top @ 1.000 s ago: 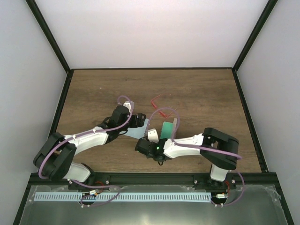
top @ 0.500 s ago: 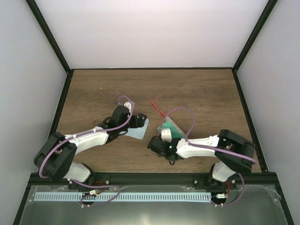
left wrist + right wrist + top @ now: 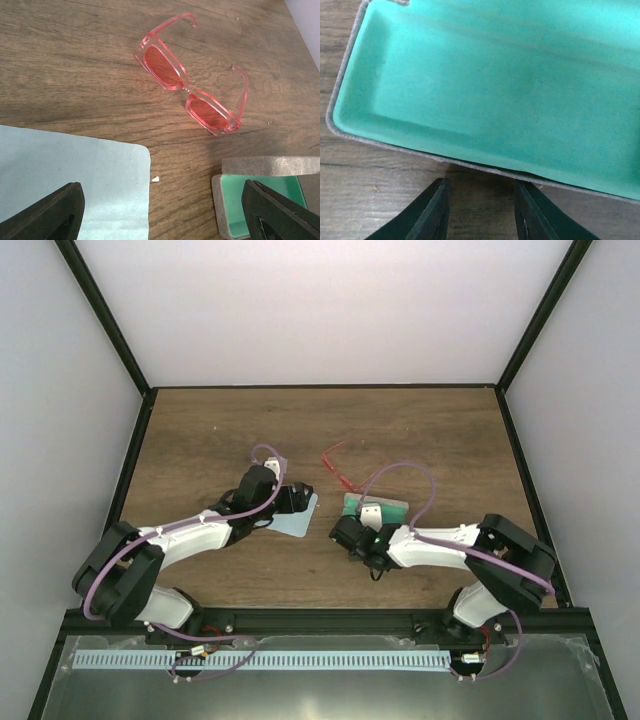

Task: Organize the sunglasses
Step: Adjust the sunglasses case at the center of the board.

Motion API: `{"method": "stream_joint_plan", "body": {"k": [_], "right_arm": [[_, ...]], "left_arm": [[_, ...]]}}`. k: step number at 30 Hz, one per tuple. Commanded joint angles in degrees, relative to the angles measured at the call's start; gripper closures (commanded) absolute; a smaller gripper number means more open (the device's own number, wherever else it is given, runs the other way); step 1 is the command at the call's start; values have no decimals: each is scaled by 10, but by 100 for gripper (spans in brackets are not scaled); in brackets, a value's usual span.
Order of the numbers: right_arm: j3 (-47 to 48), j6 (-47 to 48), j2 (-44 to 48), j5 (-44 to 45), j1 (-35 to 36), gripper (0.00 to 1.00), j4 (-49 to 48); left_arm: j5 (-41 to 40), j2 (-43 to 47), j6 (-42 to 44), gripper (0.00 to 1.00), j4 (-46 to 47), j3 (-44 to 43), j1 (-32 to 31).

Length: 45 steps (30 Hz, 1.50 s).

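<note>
The sunglasses [image 3: 192,75], a thin red frame with red lenses, lie with arms unfolded on the wood [image 3: 338,468], touching nothing. The grey case [image 3: 388,506] lies open and flat just right of them, its green lining [image 3: 490,85] facing up. My right gripper [image 3: 482,200] stands open at the case's near rim, with only bare wood between its fingers [image 3: 434,210]. The left gripper [image 3: 165,220] is wide open and empty above the corner of the pale blue cloth [image 3: 75,185], with the sunglasses ahead of it.
The cloth [image 3: 298,520] lies flat under my left gripper [image 3: 300,496], left of the case [image 3: 260,200]. A tiny white crumb [image 3: 155,178] sits beside the cloth's edge. Black frame posts and pale walls close in the table [image 3: 200,430].
The right arm has swung rightward, turning the open case from lengthwise to crosswise on the table. Its jaws have eased apart slightly. The left arm has not moved.
</note>
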State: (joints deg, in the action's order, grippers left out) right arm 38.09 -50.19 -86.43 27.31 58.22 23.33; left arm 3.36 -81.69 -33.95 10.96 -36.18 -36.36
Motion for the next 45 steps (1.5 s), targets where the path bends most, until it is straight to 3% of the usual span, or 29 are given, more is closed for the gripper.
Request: {"method": "stream_joint_plan", "body": {"k": [1, 12, 21, 31, 45], "right_arm": [[-2, 7, -3, 7, -22, 63, -9], [9, 23, -24, 16, -53, 63, -30], [-12, 16, 32, 19, -24, 63, -42], [14, 14, -25, 37, -32, 63, -58], [41, 66, -74, 37, -98, 62, -93]], "left_arm": [[7, -4, -2, 12, 3, 4, 2], [3, -2, -1, 12, -2, 3, 2], [-4, -1, -1, 12, -8, 1, 3], [-8, 4, -1, 11, -13, 2, 5], [-12, 6, 1, 11, -19, 2, 7]]}}
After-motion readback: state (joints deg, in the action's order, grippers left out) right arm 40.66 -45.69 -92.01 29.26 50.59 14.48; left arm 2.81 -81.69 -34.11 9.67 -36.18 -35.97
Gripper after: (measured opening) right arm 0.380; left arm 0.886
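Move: Just ahead of the right fingertips lies the open sunglasses case, its middle about 5 cm farther out, 1 cm to the right and roughly 1 cm above them, the near rim slightly askew. The red sunglasses lie some 14 cm ahead and 6 cm left of this hand, the blue cloth about 19 cm left and 3 cm ahead. From the raised left hand the case is some 17 cm right, 3 cm back and 8 cm down. Pushing the case outward by its near rim with the tips of its part-open fingers, the right hand goes about 2 cm forward and a little right, eases back while rising slightly, sinks again, then drives forward to end some 5 cm farther out. The hand turns about 5 degrees clockwise, its fingers tilt up slightly, and their gap stays as it was. ##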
